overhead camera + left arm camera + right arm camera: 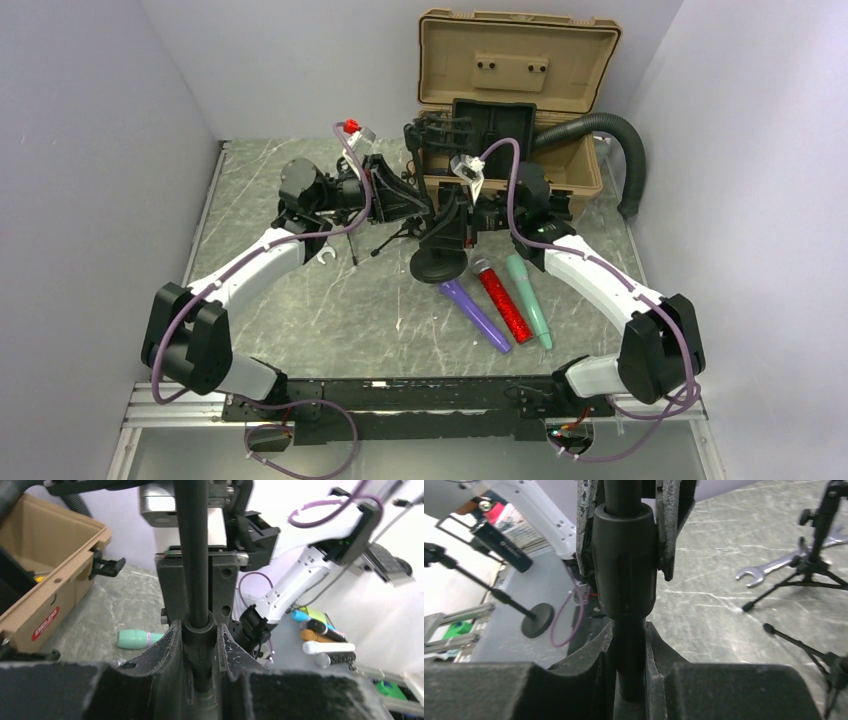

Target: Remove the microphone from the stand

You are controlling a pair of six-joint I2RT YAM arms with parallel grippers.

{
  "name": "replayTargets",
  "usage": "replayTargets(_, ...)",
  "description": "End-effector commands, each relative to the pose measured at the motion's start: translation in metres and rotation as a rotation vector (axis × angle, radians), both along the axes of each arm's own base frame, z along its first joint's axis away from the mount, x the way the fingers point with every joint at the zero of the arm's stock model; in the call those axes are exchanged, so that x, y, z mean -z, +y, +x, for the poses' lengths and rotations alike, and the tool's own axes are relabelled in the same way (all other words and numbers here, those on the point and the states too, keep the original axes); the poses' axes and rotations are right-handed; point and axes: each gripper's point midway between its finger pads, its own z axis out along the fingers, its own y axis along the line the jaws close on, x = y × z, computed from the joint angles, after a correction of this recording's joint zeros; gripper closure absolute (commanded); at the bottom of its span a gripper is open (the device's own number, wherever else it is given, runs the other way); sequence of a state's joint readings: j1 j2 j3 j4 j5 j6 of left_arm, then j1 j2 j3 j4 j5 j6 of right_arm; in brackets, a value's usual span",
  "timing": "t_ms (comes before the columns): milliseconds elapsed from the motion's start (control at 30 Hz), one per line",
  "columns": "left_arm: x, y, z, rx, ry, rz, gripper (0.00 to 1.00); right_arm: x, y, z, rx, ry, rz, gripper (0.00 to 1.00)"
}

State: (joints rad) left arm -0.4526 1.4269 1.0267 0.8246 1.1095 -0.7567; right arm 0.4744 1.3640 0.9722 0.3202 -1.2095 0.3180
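Note:
A black microphone stand with a round base (437,266) is held above the table's middle. Both grippers meet on its pole. My left gripper (424,213) is shut on the stand's thick black collar (200,630), its jaws pressed to both sides (200,647). My right gripper (457,215) is shut on the thin black pole (629,655) just beside that collar (624,565). A purple microphone (475,315), a red one (503,303) and a teal one (528,298) lie on the table. I cannot make out a microphone on the stand itself.
An open tan case (515,100) stands at the back with a black hose (622,150) at its right. A small black tripod (395,240) and a wrench (326,257) lie left of the stand. The teal microphone also shows in the left wrist view (135,639).

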Motion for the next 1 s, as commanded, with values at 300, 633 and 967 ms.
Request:
replayTargets(300, 0.022, -0.016, 0.052, -0.454, 0.295, 0.199, 1.00, -0.003, 0.005, 0.079, 0.465, -0.174, -0.165, 1.00)
replayTargets(633, 0.025, -0.009, 0.039, -0.440, 0.150, 0.215, 0.57, -0.006, -0.005, 0.076, 0.464, -0.203, -0.141, 1.00)
replayTargets(967, -0.002, 0.010, 0.005, -0.287, -0.194, 0.173, 0.06, -0.031, -0.011, 0.016, 0.162, -0.232, 0.007, 1.00)
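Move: Both hands already hold the round-base stand's pole, the left on the collar and the right just below. The base hangs some 20 cm under the left hand and 4 back, about 13 under the right and 2 back. On the table from the left hand, the purple microphone is about 8 cm back, 10 right; the small tripod 9 ahead, 3 left; the case's middle 24 ahead, 16 right. Both hands carry the stand about 6 cm forward and 4 down; left opens and backs off, right keeps hold. ##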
